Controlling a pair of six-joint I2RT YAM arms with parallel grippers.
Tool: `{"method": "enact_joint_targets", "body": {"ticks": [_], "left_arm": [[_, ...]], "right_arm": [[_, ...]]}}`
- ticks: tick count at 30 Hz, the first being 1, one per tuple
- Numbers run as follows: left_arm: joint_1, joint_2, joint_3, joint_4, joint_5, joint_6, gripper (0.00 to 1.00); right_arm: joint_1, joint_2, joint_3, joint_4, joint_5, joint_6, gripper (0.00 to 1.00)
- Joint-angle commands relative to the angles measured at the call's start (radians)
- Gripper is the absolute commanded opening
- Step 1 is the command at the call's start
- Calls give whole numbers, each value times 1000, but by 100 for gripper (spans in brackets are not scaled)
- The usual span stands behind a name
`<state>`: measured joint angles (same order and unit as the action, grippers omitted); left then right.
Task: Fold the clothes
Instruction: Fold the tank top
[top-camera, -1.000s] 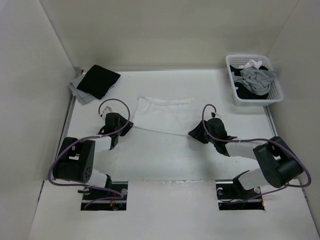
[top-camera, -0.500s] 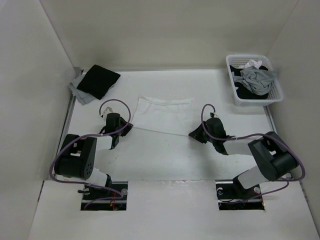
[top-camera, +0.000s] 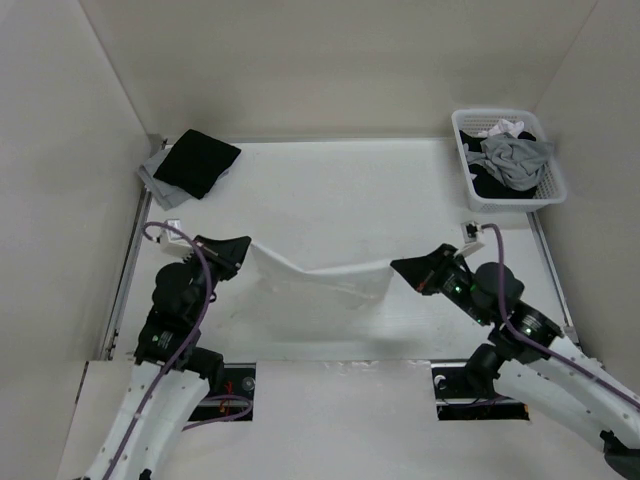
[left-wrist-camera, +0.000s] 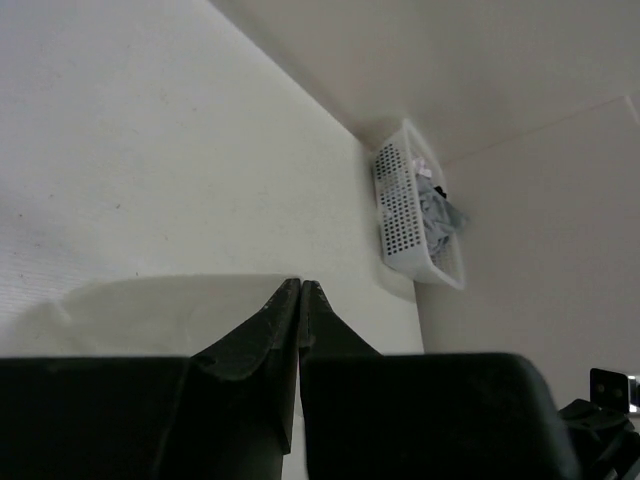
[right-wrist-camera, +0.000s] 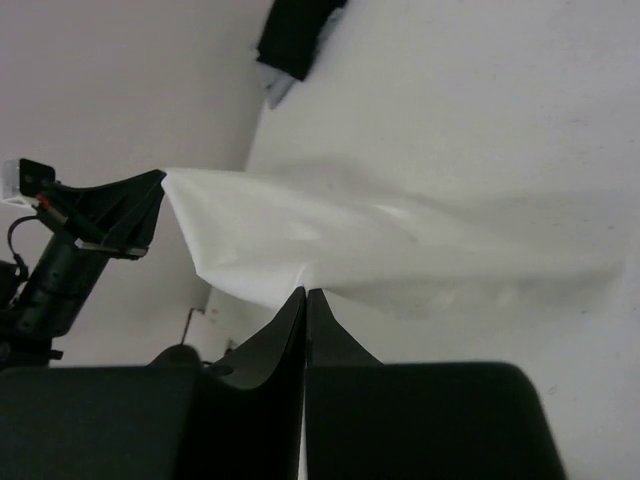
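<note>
The clothes (top-camera: 322, 281), a plain white top, hang stretched between my two grippers above the near half of the table. My left gripper (top-camera: 246, 248) is shut on its left corner, and my right gripper (top-camera: 394, 266) is shut on its right corner. The lower part of the fabric sags toward the table. In the right wrist view the white cloth (right-wrist-camera: 380, 240) spreads out from my shut right gripper (right-wrist-camera: 305, 291) across to the left gripper (right-wrist-camera: 157, 180). In the left wrist view my left gripper (left-wrist-camera: 300, 283) is pressed shut, with pale fabric (left-wrist-camera: 150, 305) just past the tips.
A white basket (top-camera: 553, 186) with grey, black and white garments stands at the back right, also seen in the left wrist view (left-wrist-camera: 398, 215). A folded black garment (top-camera: 197, 160) lies on a grey garment (top-camera: 153, 176) at the back left. White walls close in the table.
Both grippers closed on the top's near corners, then drew back toward the near edge and rose. The top left the middle of the table and now hangs between them.
</note>
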<state>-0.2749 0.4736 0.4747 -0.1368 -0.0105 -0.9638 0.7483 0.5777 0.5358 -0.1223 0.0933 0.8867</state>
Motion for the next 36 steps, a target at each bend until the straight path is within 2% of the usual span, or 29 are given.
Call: {"method": "enact_joint_targets", "body": {"ticks": [1, 3, 6, 10, 14, 18, 22, 26, 36], "left_arm": [[-25, -117, 122, -324, -39, 25, 0], [-34, -131, 182, -392, -51, 36, 0], [-33, -86, 197, -394, -66, 65, 0], [-14, 86, 133, -221, -72, 89, 1], [27, 375, 93, 30, -66, 86, 1], [52, 668, 168, 204, -78, 77, 1], [55, 845, 272, 286, -66, 48, 1], [41, 800, 259, 298, -62, 50, 2], [-2, 464, -68, 227, -31, 48, 3]], "right_arm": [[102, -90, 116, -324, 140, -2, 1], [162, -102, 150, -365, 177, 17, 1], [191, -55, 167, -344, 192, -9, 2], [32, 95, 144, -203, 87, -81, 2], [-224, 356, 112, 56, -157, -112, 2], [-350, 627, 200, 203, -248, -132, 2], [-399, 767, 314, 210, -262, -158, 2], [-405, 732, 262, 217, -262, -166, 2], [-363, 487, -92, 273, -241, -103, 2]]}}
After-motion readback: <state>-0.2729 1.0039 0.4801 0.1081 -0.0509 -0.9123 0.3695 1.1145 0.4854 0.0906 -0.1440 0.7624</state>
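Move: Between the raised hands, which pinch its corners, the tank top hangs with its middle about 12 cm to the left hand's right, 4 cm back and 11 cm below. The bare table where it will be laid lies some 2 cm ahead, 12 cm right and 23 cm below. From the right hand that spot is 7 cm ahead and 12 cm left, the basket 30 cm ahead and 27 cm right. The black pile stands 25 cm ahead and 17 cm left of the left hand. Swinging the pinched tank top, both hands first draw back and up about 4 cm, then sweep forward and down towards the table, roughly 15 cm forward on the left and 19 cm on the right, fingers tipping down. The left rises a little, the right only slightly; then both pull back some 5 cm, sinking at the end, grips kept. ##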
